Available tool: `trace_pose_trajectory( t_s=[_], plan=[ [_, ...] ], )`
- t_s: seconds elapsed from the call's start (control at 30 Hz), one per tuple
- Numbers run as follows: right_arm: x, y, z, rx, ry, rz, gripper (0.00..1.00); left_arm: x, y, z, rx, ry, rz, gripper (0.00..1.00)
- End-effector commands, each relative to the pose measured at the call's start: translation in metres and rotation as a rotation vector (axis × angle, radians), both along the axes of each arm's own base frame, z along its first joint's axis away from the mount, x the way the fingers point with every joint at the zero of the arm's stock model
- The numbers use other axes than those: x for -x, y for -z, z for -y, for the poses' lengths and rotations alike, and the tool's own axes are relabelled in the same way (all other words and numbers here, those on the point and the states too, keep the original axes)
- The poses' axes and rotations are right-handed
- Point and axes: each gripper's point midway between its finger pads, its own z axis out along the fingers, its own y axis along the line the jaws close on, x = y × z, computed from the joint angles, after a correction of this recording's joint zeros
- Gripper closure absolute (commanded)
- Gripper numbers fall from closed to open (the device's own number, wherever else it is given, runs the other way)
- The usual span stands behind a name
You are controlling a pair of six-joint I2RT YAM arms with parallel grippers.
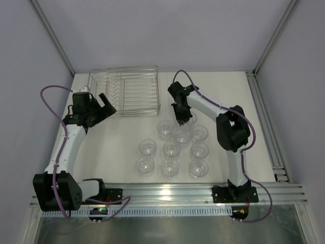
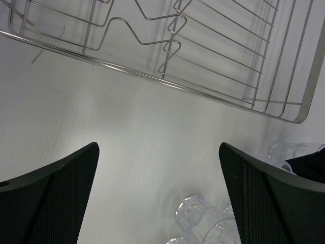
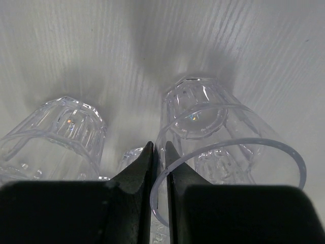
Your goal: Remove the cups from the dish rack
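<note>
The dish rack (image 1: 124, 113) stands at the back left of the table, and I see no cups in it. Its wire rim (image 2: 152, 77) crosses the top of the left wrist view. Several clear cups (image 1: 172, 149) stand in rows in the middle of the table. My right gripper (image 1: 182, 121) is at the back of that group, shut (image 3: 159, 150) on the rim wall of one cup (image 3: 223, 147). I cannot tell whether that cup rests on the table. My left gripper (image 1: 107, 105) is open (image 2: 158, 147) beside the rack's front left corner, holding nothing.
A neighbouring cup (image 3: 56, 137) stands just left of the held one. Two cups (image 2: 203, 216) show low in the left wrist view. Grey walls and metal frame rails (image 1: 277, 147) border the white table on the sides and at the front.
</note>
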Motion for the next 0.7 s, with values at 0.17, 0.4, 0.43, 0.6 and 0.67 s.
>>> trace_pose_trajectory(
  t_s=[0.17, 0.4, 0.43, 0.6, 0.67],
  plan=[
    [-0.011, -0.012, -0.013, -0.024, -0.027, 0.042, 0.81, 0.0, -0.026, -0.009, -0.06, -0.006, 0.027, 0.0],
    [-0.005, -0.048, -0.021, -0.063, -0.055, 0.106, 0.19, 0.004, -0.032, -0.014, -0.084, -0.017, 0.013, 0.0],
    [-0.006, -0.056, -0.025, -0.087, -0.062, 0.127, 0.14, 0.004, -0.032, -0.015, -0.09, -0.024, 0.008, 0.0],
    [-0.003, -0.125, -0.041, -0.255, -0.101, 0.245, 0.02, 0.008, -0.033, -0.016, -0.096, -0.024, -0.007, 0.0],
    [-0.006, -0.151, -0.041, -0.289, -0.091, 0.313, 0.01, 0.01, -0.035, -0.014, -0.089, -0.016, -0.005, 0.0]
  ],
)
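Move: The right hand still pinches the left wall of its cup, whose middle is about 3 cm to the hand's right, 1 cm ahead and 3 cm below. At that height, other cups stand about 7 cm left and 2 cm back, straight back 6 cm, and 8 cm right and 5 cm back. From the left hand, the held cup is roughly 32 cm right, 5 cm back and 14 cm lower. Right fingers open wide, release the cup, push its left neighbour aside, then rise about 6 cm and leftward. ##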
